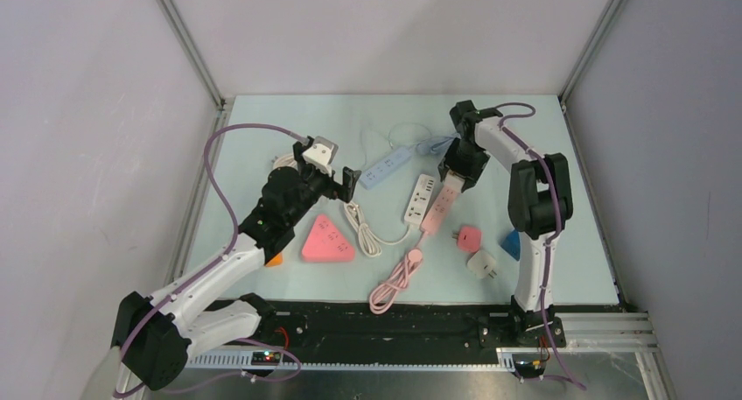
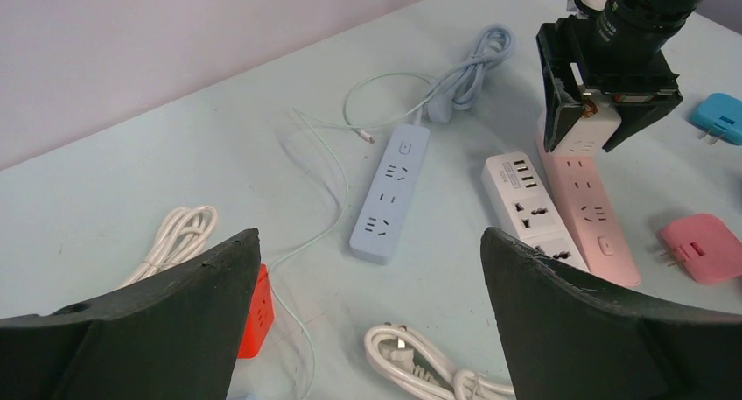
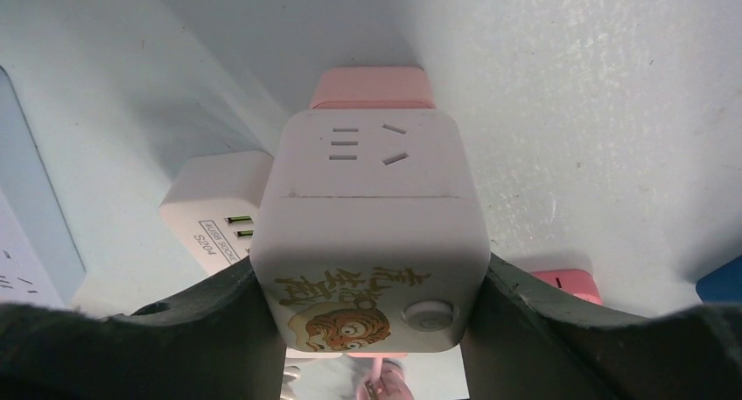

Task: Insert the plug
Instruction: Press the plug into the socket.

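My right gripper is shut on a white cube plug with a tiger print and a round button on its near face. The fingers press on both its sides. It sits directly over the far end of the pink power strip, which lies beside a white strip. In the left wrist view the cube plug meets the strip's end; its prongs are hidden. My left gripper hangs open over bare table with nothing between its fingers, left of the strips.
A blue power strip with its coiled cable lies at the back. A pink triangular socket, an orange cube and a white cable coil lie near the left arm. Pink, white and blue adapters lie front right.
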`<act>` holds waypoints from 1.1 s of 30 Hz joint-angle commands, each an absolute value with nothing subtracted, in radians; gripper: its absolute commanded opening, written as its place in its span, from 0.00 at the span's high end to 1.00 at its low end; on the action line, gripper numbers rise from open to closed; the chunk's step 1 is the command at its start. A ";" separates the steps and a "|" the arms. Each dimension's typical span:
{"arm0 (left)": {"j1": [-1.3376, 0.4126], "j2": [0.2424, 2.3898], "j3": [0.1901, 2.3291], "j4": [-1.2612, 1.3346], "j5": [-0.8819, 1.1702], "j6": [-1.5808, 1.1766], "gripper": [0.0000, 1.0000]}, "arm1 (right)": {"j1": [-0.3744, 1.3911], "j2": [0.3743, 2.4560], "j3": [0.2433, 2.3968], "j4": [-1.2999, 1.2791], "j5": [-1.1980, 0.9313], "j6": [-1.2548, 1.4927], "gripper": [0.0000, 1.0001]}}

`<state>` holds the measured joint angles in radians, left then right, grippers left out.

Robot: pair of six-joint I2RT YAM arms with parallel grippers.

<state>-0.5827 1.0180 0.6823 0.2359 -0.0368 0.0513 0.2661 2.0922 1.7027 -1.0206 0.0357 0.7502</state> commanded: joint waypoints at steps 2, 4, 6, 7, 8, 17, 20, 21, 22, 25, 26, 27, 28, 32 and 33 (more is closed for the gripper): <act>-0.589 1.008 0.676 0.253 -0.058 0.078 0.00 | 0.253 2.239 1.689 -1.111 0.103 0.743 0.97; -0.589 1.009 0.677 0.252 -0.061 0.081 0.00 | 0.250 2.252 1.708 -1.124 0.124 0.738 0.97; -0.589 1.009 0.678 0.249 -0.065 0.085 0.00 | 0.242 2.258 1.735 -1.139 0.149 0.735 0.97; -0.588 1.009 0.679 0.247 -0.069 0.086 0.00 | 0.231 2.261 1.756 -1.145 0.157 0.734 0.97; -0.588 1.010 0.680 0.245 -0.070 0.088 0.00 | 0.225 2.264 1.767 -1.156 0.182 0.732 0.97; -0.588 1.009 0.682 0.232 -0.080 0.094 0.00 | 0.128 2.298 1.938 -1.188 0.296 0.654 0.88; -0.588 1.016 0.685 0.230 -0.080 0.095 0.00 | 0.133 2.310 1.975 -1.186 0.291 0.631 0.65; -0.589 1.017 0.686 0.230 -0.080 0.095 0.00 | 0.136 2.308 1.984 -1.182 0.284 0.623 0.57; -0.588 1.018 0.688 0.230 -0.079 0.095 0.00 | 0.145 2.301 1.987 -1.178 0.277 0.619 0.52; -0.589 1.021 0.691 0.229 -0.077 0.092 0.00 | 0.157 2.258 1.991 -1.158 0.213 0.615 0.30; -0.589 1.022 0.693 0.229 -0.074 0.092 0.00 | 0.162 2.244 1.989 -1.152 0.199 0.616 0.24; -0.589 1.024 0.694 0.228 -0.073 0.091 0.00 | 0.164 2.212 1.979 -1.139 0.177 0.619 0.13; -0.589 1.024 0.697 0.228 -0.070 0.090 0.00 | 0.166 2.195 1.973 -1.133 0.167 0.621 0.09; -0.588 1.021 0.703 0.227 -0.060 0.084 0.00 | 0.166 2.079 1.917 -1.104 0.115 0.627 0.01; -0.589 1.019 0.705 0.226 -0.057 0.080 0.00 | 0.168 2.039 1.904 -1.102 0.107 0.626 0.01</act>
<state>-0.5835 1.0233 0.6823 0.2161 -0.0582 0.0715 0.1677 2.2078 1.9339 -1.1355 0.1295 0.6285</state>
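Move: My right hand grips the white plug over the far socket of the pink strip, which is almost straight below, some 3 cm down. The white strip's middle stands about 9 cm to the left and 5 cm back, and the pink plug about 15 cm back and 4 cm to the right, both some 5 cm below. From my left hand that far socket is about 27 cm to the right, level in reach and roughly 20 cm lower. My right hand keeps its grip on the plug and at first stays in place, tipping its fingers about 5 degrees back towards the base. Then it slides about 5 cm to the right and 4 cm forward, away from the white strip, dragging plug and pink strip along the table. Finally its fingers open wide off the plug's sides and it starts upward, barely 1 cm. ##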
